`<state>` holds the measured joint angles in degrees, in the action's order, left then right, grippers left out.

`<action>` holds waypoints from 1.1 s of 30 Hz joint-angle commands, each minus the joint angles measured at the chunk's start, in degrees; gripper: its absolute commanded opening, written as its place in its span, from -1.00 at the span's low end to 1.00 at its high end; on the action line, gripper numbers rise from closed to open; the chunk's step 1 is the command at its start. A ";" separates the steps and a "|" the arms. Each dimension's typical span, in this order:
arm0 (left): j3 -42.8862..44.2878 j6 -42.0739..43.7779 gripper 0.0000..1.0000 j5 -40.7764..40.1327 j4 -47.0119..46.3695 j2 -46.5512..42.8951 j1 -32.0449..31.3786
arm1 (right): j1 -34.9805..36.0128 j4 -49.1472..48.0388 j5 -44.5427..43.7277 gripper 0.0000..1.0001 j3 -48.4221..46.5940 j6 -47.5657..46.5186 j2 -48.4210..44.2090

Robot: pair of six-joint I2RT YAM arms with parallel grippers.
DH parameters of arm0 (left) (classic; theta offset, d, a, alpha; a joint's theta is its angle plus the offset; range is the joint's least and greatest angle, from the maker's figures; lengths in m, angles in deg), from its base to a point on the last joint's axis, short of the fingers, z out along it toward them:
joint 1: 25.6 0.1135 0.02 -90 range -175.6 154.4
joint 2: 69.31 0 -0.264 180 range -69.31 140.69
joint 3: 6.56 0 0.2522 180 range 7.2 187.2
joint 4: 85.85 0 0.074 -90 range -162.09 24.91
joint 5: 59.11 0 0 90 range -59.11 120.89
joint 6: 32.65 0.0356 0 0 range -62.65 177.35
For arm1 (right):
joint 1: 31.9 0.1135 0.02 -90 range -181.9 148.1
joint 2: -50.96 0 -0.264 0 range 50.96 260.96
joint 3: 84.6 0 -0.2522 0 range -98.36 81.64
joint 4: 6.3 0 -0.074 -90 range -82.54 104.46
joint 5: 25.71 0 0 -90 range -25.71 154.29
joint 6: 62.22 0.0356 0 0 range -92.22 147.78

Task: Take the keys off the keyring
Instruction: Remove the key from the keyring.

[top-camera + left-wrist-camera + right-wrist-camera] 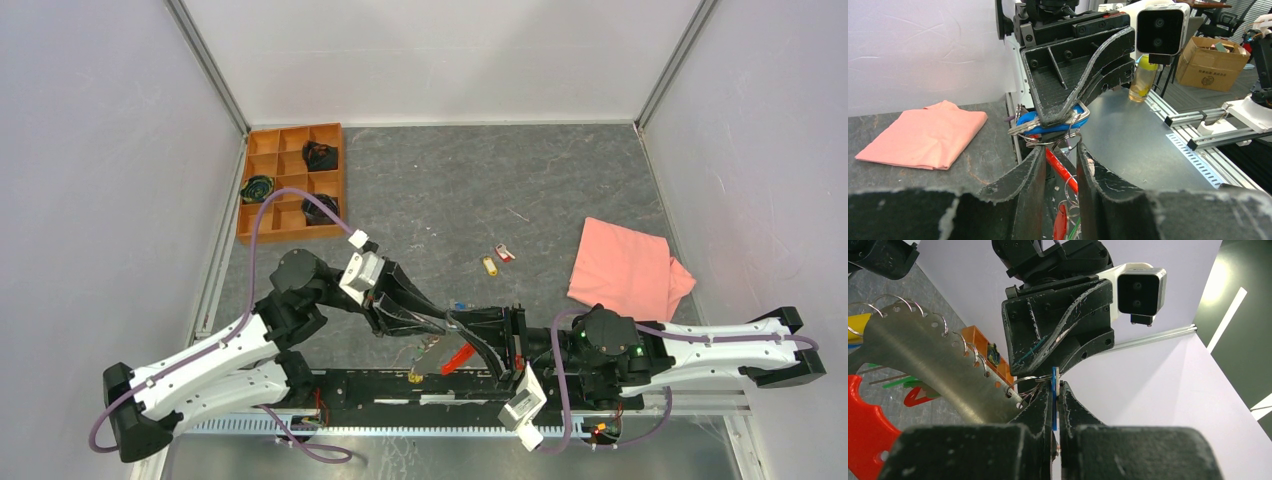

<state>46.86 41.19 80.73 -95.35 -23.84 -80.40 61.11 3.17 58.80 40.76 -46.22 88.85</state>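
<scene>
My right gripper (1055,390) is shut on a blue-headed key (1054,405), held edge-on between its fingers. The same blue key (1048,122) shows in the left wrist view, with the thin metal keyring (1075,131) looped beside it. My left gripper (1060,152) stands open just below that ring; the red handle (1064,172) and more small rings hang in the gap between its fingers. A red key head (1060,225) dangles lower. From above, both grippers meet near the front edge, with the red handle (458,357) hanging under them. A yellow key (489,265) and a red key (506,254) lie loose on the table.
A pink cloth (625,265) lies at the right. An orange compartment tray (290,180) sits at the back left. A perforated metal strip (938,360) carrying several rings hangs close to the right gripper's left side, with red, yellow and green plastic pieces around it.
</scene>
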 commanded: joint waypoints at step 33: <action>-3.55 -8.94 -0.96 -6.26 -10.65 -0.61 -1.97 | 0.45 -3.53 -4.05 -0.99 -1.04 -1.81 -0.40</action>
<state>43.28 36.51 78.68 -104.29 -23.47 -81.98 61.37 2.12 56.79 40.74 -47.51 89.20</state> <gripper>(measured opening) 0.034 0.032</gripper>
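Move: The key ring to be gripped is just beyond the left fingertips, about 2 cm to the left hand's right, 1 cm back and level with it; the blue key in the right fingers is about 2 cm farther right and 1 cm higher than the ring. The red handle hangs roughly 6 cm back, 2 cm right and 8 cm below the left hand. From the right hand, the ring lies about 2 cm left, 1 cm back and 1 cm down. The ring hanging from the blue key is taken between the left fingertips: the left hand eases back less than 1 cm, then stays nearly in place with barely a turn, while its fingers close from about a third open to almost shut and pinch the ring's wire. The right hand holds almost still, keeping its grip on the blue key. ##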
